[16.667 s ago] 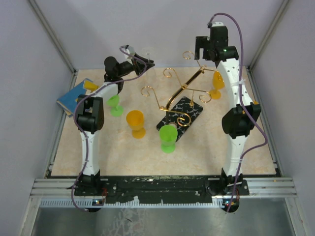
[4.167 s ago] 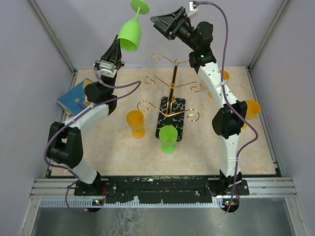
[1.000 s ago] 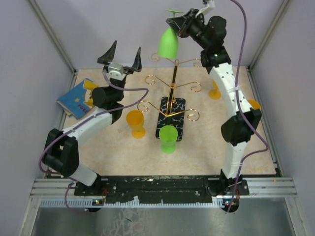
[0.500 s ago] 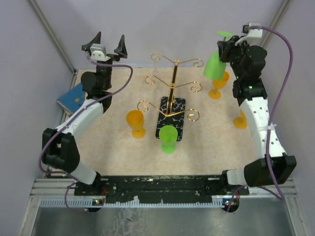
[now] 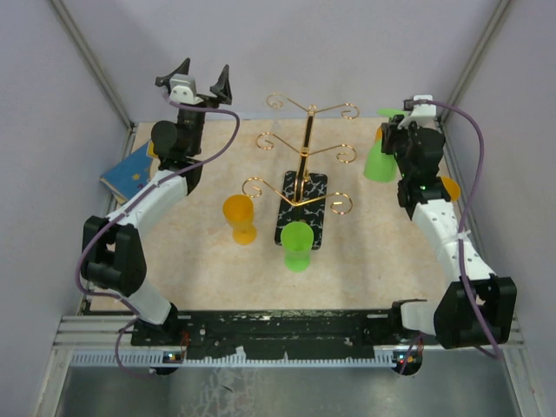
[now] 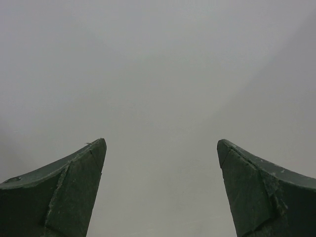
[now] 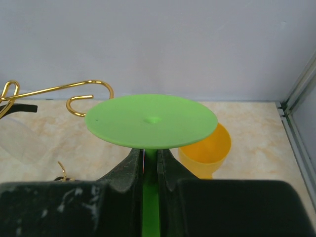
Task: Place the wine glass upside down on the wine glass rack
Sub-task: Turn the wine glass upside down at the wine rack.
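Observation:
My right gripper [image 5: 400, 132] is shut on the stem of a green wine glass [image 5: 379, 162], which hangs upside down, bowl downward, to the right of the rack's arms. In the right wrist view its round foot [image 7: 150, 121] sits just above the fingers [image 7: 129, 168], and the stem [image 7: 150, 163] is pinched between them. The wine glass rack [image 5: 306, 148], thin gold wire with curled arms, stands on a black marbled base [image 5: 304, 187] mid-table. One scroll arm [image 7: 81, 89] shows to the left of the foot. My left gripper [image 5: 193, 80] is open, raised at the back left, facing the bare wall [image 6: 158, 74].
An orange glass [image 5: 238, 217] and a second green glass [image 5: 297, 245] stand in front of the rack. Another orange glass [image 7: 210, 148] sits just behind the held one, and one more [image 5: 448, 185] lies by my right arm. A blue book [image 5: 130, 169] lies at the left edge.
My right arm has closed its open gripper on the green glass and carried it to the right of the rack. The left gripper has opened and moved higher.

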`<state>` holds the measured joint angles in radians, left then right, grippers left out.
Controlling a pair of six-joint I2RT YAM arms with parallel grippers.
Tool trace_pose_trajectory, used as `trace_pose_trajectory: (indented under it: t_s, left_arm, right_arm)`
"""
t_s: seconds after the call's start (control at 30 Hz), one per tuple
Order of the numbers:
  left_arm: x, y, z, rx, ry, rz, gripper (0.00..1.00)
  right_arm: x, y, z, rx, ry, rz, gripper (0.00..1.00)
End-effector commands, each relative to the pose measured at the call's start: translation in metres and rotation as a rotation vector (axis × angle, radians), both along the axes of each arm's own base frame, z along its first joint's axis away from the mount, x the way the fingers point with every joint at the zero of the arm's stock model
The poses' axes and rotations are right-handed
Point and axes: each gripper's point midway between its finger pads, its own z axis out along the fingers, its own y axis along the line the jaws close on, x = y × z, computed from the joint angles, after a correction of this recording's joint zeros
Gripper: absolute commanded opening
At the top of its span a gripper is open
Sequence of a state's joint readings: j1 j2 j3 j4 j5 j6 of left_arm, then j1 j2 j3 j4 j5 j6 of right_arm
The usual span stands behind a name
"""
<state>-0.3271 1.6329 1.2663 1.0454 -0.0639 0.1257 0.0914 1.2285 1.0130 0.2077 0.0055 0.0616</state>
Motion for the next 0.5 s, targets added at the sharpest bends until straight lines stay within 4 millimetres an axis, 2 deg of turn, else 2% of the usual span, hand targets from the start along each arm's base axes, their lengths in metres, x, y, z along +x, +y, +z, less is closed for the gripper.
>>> trace_pose_trajectory:
  t_s: [0.0, 0.33, 0.47]
  left_arm:
    - [-0.002, 0.003, 0.016, -0.012, -0.04, -0.011, 0.99]
    - [0.006, 0.007, 0.01, -0.002, -0.027, -0.002, 0.99]
    - [0.009, 0.01, 0.007, 0.001, -0.025, 0.004, 0.99]
  right_arm:
    - [0.01, 0.012, 0.04, 0.006, -0.163, 0.052, 0.0]
    - [0.024, 0.043, 0.002, -0.034, -0.24, 0.225, 0.0]
    - [0.023, 0.051, -0.004, -0.04, -0.288, 0.271, 0.0]
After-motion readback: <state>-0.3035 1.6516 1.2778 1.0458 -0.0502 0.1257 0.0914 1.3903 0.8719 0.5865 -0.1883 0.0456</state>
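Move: Ahead and to the left of the right hand, which already pinches the upside-down green wine glass by its stem, is the rack's far right-hand hook: about 10 cm forward, 9 cm left and 4 cm lower. The middle right-hand hook is about 4 cm back and 11 cm left. An orange glass stands 13 cm ahead and 6 cm right, down on the table. From the left hand, that far hook lies 5 cm ahead, 36 cm right and 19 cm down. Carrying the inverted green glass in towards the far right-hand hook, the right hand first eases forward and left almost level, then sinks about 4.5 cm while still going left and a little forward, some 6.5 cm in all. The wrist swings roughly 10 degrees counter-clockwise and tips up slightly; the shut fingers keep their pinch on the stem. ##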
